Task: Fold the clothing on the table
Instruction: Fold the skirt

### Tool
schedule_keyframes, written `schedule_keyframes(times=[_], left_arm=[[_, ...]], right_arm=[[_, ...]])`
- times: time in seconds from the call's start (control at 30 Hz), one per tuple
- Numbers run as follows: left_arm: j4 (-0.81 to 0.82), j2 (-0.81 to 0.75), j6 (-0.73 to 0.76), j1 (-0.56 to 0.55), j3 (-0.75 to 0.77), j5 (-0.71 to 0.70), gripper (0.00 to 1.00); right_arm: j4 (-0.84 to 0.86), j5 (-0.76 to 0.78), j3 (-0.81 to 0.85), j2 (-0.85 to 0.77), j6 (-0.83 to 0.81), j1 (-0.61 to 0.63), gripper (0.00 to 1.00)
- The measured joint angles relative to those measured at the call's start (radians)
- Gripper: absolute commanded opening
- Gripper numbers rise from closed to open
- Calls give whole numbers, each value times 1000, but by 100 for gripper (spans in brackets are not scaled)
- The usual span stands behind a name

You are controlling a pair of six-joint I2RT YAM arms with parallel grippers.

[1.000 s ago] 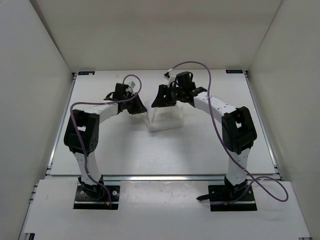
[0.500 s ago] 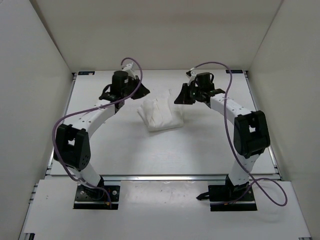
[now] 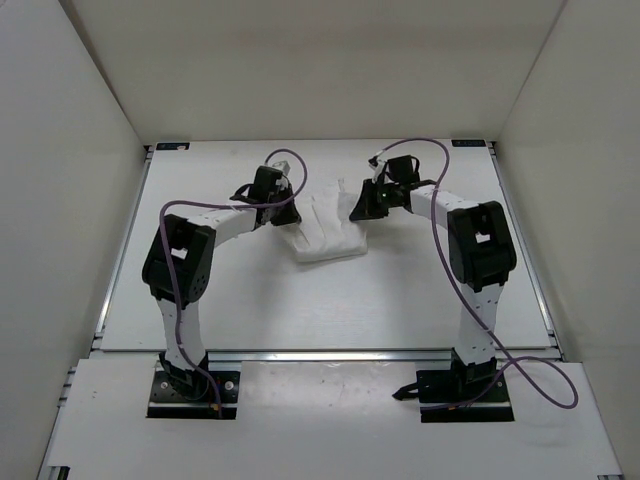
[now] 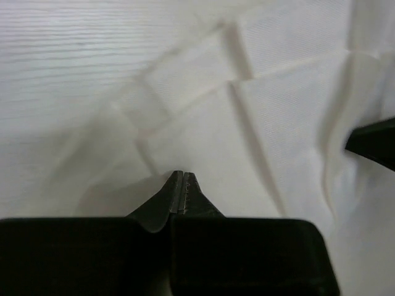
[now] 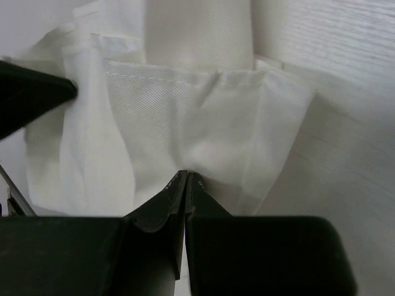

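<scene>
The white clothing lies creased and partly folded on the table, a little beyond its middle. My left gripper sits at the cloth's left edge. In the left wrist view its jaws are shut, tips pinched into the fabric. My right gripper sits at the cloth's far right corner. The right wrist view shows it shut, with the fabric puckering into its tips. Each wrist view catches a dark finger of the other gripper at its side edge.
Upright white walls close in the table on three sides. Thin metal rails run along its edges. Purple cables arch over both arms. The arm bases are bolted at the near edge.
Both grippers have closed. The left arm is back at the cloth's left edge. The right gripper has settled at the cloth's far right corner.
</scene>
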Motion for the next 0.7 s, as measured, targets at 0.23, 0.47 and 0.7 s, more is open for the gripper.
schedule_keyframes(times=[0.23, 0.47, 0.7], left_arm=[[-59, 56, 26, 108, 73, -3, 1], [-232, 57, 120, 124, 323, 3, 95], [-431, -40, 235, 117, 562, -124, 99]], right_arm=[[-24, -26, 43, 57, -13, -51, 0], [-55, -168, 238, 57, 24, -93, 58], [-168, 41, 325, -206, -56, -87, 93]])
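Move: Just under the left fingertips, some 2 cm below, lies the folded skirt; its left corner is about 6 cm to this hand's left and 2 cm back, its middle 7 cm to the right and 2 cm back. From the right hand, the skirt's far right corner lies some 4 cm ahead and 2 cm right, the far tip about 8 cm ahead and 4 cm left, and the middle 8 cm left and 2 cm back, all about 2 cm lower. Sweeping outward low over the skirt with shut fingers, the left hand goes about 5 cm left towards the left corner and slightly forward, while the right eases some 2 cm forward and right towards its far corner, both dipping a centimetre. Then both rise steeply off the skirt, nearly 20 cm, drifting further forward, fingers spreading wide and tipping upward. ##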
